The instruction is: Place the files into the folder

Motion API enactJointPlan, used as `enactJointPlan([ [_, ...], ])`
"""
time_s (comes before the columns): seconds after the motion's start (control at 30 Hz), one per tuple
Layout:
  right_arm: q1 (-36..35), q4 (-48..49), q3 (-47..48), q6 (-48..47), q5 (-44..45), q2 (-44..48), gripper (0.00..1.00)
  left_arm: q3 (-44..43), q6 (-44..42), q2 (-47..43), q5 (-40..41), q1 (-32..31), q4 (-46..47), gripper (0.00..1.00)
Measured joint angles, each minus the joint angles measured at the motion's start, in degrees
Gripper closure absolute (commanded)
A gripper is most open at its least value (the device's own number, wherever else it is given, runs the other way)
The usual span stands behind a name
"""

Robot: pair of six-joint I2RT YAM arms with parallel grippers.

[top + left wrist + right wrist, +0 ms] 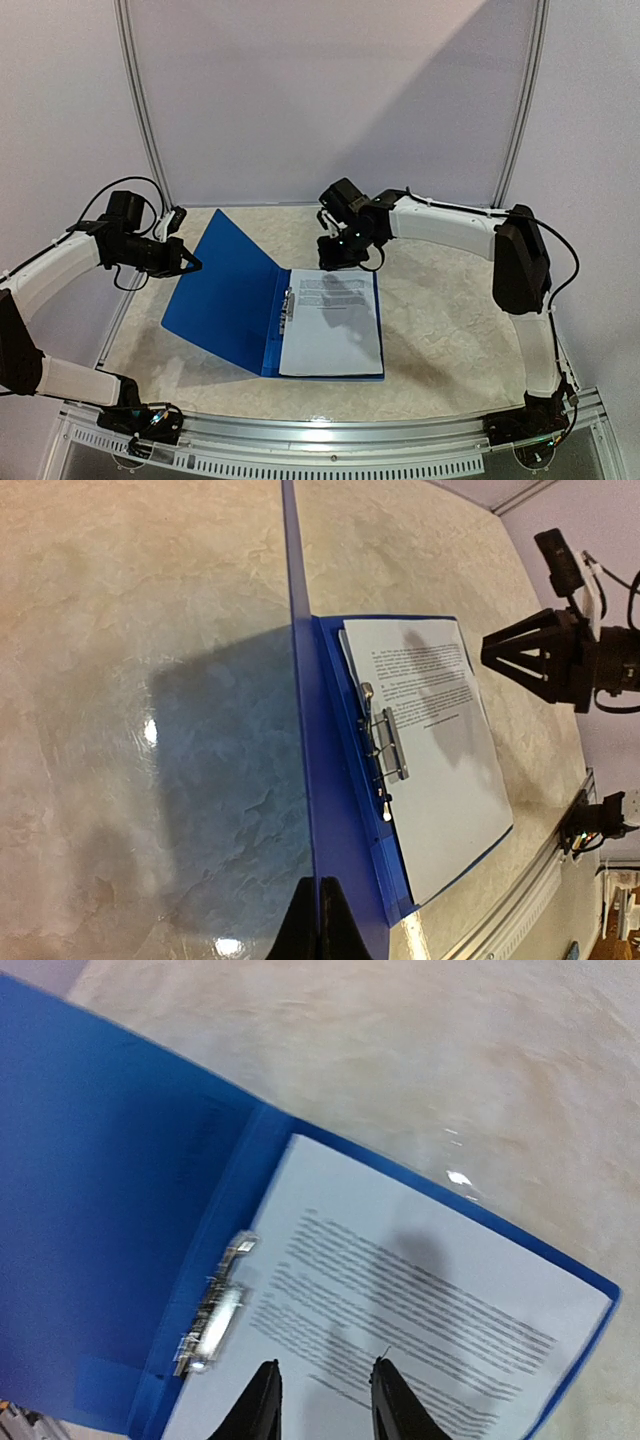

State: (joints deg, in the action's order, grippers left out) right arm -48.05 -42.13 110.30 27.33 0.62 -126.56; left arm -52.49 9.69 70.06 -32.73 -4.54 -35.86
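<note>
The blue folder (225, 290) lies open on the table with its left cover raised at a slant. My left gripper (190, 263) is shut on that cover's outer edge; in the left wrist view the thin blue edge (300, 730) runs straight into the closed fingertips (322, 900). The files (333, 320), white sheets with black text, lie flat on the folder's right half, beside the metal clip (385, 745) at the spine. My right gripper (338, 262) hovers over the sheets' far end. Its jaws (325, 1380) are open with nothing between them, and the printed page (420, 1290) shows below.
The marble-patterned tabletop (450, 330) surrounds the folder. A metal rail (330, 430) runs along the near edge between the arm bases. White walls and curved frame tubes (140, 110) stand behind.
</note>
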Motion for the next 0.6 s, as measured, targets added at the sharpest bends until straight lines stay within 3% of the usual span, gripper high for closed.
enactJointPlan([
  [0.27, -1.9, 14.1, 2.5, 1.1, -14.2, -4.0, 0.34, 0.0, 0.0, 0.0, 0.0, 0.0, 0.0, 1.00],
  [0.6, -1.8, 19.4, 10.0, 3.7, -22.8, -14.7, 0.26, 0.1, 0.0, 0.0, 0.0, 0.1, 0.0, 1.00],
])
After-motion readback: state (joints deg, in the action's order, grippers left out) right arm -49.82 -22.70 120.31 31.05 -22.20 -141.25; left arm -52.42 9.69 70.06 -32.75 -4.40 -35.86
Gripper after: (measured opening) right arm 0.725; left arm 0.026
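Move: The metal clip on the folder's spine lies about 9 cm to the right hand's left, 6 cm back and 9 cm below it. From that hand, the files' middle is some 10 cm back, 2 cm right and 9 cm down; the raised cover's middle is about 22 cm left, 3 cm back and 5 cm down. From the left hand, the clip is roughly 18 cm right, level fore and aft, and 15 cm below. The right hand arcs 12 cm left towards the clip, rising then sinking, rolling some 25 degrees, fingers spreading wide. ##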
